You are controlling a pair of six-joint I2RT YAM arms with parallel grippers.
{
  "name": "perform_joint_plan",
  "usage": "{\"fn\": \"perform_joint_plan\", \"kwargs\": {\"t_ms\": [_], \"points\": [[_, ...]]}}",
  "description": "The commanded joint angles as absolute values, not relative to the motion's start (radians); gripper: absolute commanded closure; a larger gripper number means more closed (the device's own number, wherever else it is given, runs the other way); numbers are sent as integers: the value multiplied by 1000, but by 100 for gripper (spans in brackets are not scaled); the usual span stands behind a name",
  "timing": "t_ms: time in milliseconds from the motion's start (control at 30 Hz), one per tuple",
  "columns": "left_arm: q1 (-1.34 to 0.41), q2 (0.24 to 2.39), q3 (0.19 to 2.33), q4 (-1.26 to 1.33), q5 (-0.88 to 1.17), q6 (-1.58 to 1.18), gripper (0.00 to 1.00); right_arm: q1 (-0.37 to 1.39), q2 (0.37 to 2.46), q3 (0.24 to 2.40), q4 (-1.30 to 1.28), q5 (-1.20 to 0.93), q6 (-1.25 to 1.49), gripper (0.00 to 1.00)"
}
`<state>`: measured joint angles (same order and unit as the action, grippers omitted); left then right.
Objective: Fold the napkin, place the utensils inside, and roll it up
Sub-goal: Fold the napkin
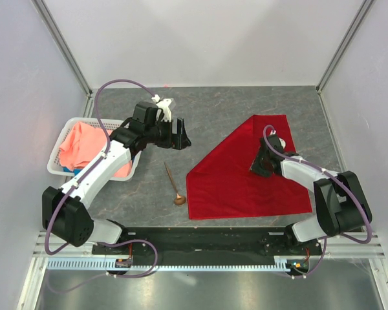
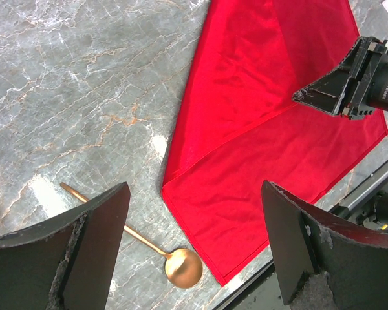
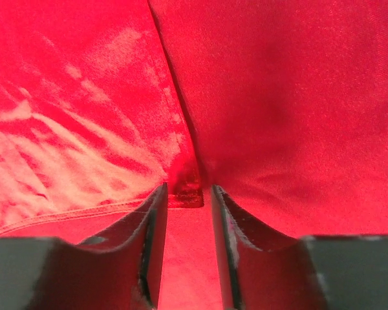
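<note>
The deep red napkin (image 1: 236, 181) lies on the grey table right of centre, with one flap folded over so a diagonal fold edge runs across it (image 2: 246, 123). My right gripper (image 1: 260, 169) is pressed down on the napkin (image 3: 278, 97). Its jaws stand a narrow gap apart over the folded edge's corner (image 3: 187, 188), with cloth between them. The copper spoon (image 1: 174, 186) lies bare on the table left of the napkin, bowl toward me (image 2: 183, 267). My left gripper (image 1: 181, 137) hovers wide open and empty (image 2: 195, 187) above the spoon and the napkin's near-left corner.
A white basket (image 1: 55, 165) at the left holds a salmon-pink cloth (image 1: 84, 145) with a bit of blue cloth (image 1: 66, 169) under it. The left arm reaches over the basket. The black base rail (image 1: 200, 239) runs along the near edge.
</note>
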<state>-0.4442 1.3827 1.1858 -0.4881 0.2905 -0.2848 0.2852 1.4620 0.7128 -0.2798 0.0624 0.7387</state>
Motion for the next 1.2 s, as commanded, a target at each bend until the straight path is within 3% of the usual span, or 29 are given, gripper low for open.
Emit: {"fn": "perform_joint_plan", "kwargs": {"t_ms": [0,67,300,700,1167], "points": [[-439,1355,1181,-477,287,-242,10,272,1471,704,-224,28,739,69],[-439,1353,1180,-477,288,-244,10,262,1463,703,-213,25,735,81],[-440,1348,1172,-476,316,-253,10,235,1376,709,-288,55,701,100],[-439,1332,1175,-469,440,-287,11,135,1195,828,-710,277,535,100],[-440,1281,1183,-466,523,-302,11,6,1190,856,-910,351,614,100]]}}
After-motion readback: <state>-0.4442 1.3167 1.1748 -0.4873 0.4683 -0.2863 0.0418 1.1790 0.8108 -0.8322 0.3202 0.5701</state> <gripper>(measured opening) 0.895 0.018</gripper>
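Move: The folded-over corner of the napkin lies right between the right hand's half-open fingertips, about 1 cm below. The napkin's near-right corner is roughly 18 cm to this hand's right and 16 cm back; its near-left corner some 24 cm left and 18 cm back. The middle of the slanting fold is about 13 cm left and 11 cm ahead. From the left hand, the folded-over corner is some 25 cm right, 2 cm back and 19 cm lower. The napkin's folded-over corner is pinched as the right fingers shut, then lifted about 6 cm and drawn some 13 cm right and 7 cm back over the cloth towards the near-right corner. The wrist swings the fingertips out to the right by roughly 20 degrees, turning slightly clockwise. The empty left hand, still open, eases back and up about 3 cm. ##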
